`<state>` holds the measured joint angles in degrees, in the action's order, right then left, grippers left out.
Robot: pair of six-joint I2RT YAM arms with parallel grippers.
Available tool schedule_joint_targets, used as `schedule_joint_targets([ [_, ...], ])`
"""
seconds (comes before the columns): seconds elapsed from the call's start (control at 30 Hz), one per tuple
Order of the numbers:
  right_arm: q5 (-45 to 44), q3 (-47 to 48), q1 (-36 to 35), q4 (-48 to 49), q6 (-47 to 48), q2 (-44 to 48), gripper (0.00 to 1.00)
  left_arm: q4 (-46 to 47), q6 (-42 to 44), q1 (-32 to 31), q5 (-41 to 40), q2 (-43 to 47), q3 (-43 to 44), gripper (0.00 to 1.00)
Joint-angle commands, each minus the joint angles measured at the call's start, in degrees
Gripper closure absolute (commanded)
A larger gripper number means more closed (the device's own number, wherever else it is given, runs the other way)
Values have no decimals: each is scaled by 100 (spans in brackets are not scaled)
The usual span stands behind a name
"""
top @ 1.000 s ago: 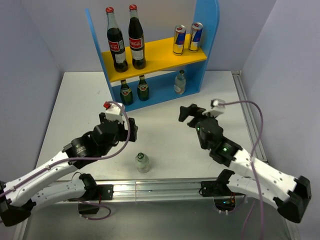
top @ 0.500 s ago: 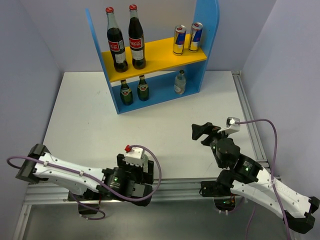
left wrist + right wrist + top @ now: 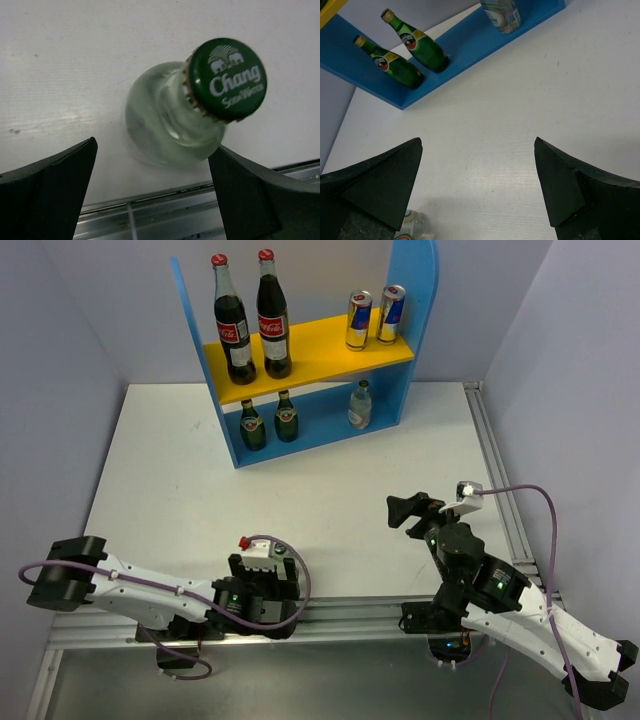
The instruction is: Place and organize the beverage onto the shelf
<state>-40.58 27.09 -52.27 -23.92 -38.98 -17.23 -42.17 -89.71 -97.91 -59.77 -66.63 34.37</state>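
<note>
The shelf (image 3: 415, 300) stands at the back. Its yellow board (image 3: 330, 355) carries two cola bottles (image 3: 232, 325) and two cans (image 3: 358, 320). On the blue base (image 3: 470, 45) stand two green bottles (image 3: 251, 425) and one clear bottle (image 3: 360, 405). Another clear bottle (image 3: 170, 125) with a green cap (image 3: 227, 77) stands upright near the table's front edge. My left gripper (image 3: 152, 147) is open just on its near side, the right finger close beside it. In the top view the left wrist hides most of that bottle. My right gripper (image 3: 405, 510) hangs open over bare table, holding nothing.
A metal rail (image 3: 350, 615) runs along the near table edge, just in front of the loose bottle (image 3: 412, 227). Another rail (image 3: 495, 460) borders the right side. Grey walls close in on the left and right. The green bottles (image 3: 417, 42) fill the left half of the shelf base.
My left arm swung back from the table's middle to the front edge and now sits over the loose clear bottle. The right arm drew back toward its base. The shelf's drinks have not moved.
</note>
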Motion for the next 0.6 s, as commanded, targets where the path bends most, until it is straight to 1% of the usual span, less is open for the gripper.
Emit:
schedule_joint_targets([
  [0.0,-12,16,-37,-42,-31,53,0,1752,972,237,-158,-227,-106,1],
  [0.13,-20,-2,-38,-42,-31,45,0,2476,1490,535,-140,-517,-263,1],
  [0.2,-38,-2,-38,-42,-22,45,0,2687,1553,623,-184,-561,-352,1],
  [0.3,-38,-2,-29,-42,-22,19,0,3179,1842,852,-123,-605,-536,3],
  [0.33,-38,-2,-37,-42,-22,18,0,3511,2087,1009,-18,-614,-641,5],
  [0.37,-47,-2,-29,-42,-30,27,0,3601,2150,1089,0,-597,-686,9],
  [0.43,-55,-2,-38,-34,-31,18,0,3838,2386,1282,35,-597,-817,14],
  [0.47,-64,-2,-38,-51,-31,1,0,4048,2449,1344,70,-597,-844,20],
  [0.53,-73,-2,-29,-51,-31,1,0,4164,2659,1493,71,-623,-888,30],
  [0.57,-73,-2,-37,-51,-39,9,0,4399,2730,1537,71,-684,-888,44],
])
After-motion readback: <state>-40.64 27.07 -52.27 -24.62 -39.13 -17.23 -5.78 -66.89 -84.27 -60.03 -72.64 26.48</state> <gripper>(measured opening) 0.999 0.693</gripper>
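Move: The Chang soda water bottle stands on the table about 6 cm ahead of the left hand and 2 cm to its right, its middle some 2 cm lower. Nothing else is close; the nearest drinks are two green bottles on the bottom shelf, roughly 42 and 44 cm ahead, the first 5 cm left, the second 3 cm right. From the right hand, the soda water lies about 27 cm left, 4 cm back and 14 cm below. Forward by about 6 cm, and early on also right and down by some 2 cm each, the left hand takes its open fingers around the body of the Chang soda water bottle, below the green cap, tilting up only slightly. Over the last third, still moving forward, the fingers close by roughly a third of their opening and come to bear on the bottle's sides. ##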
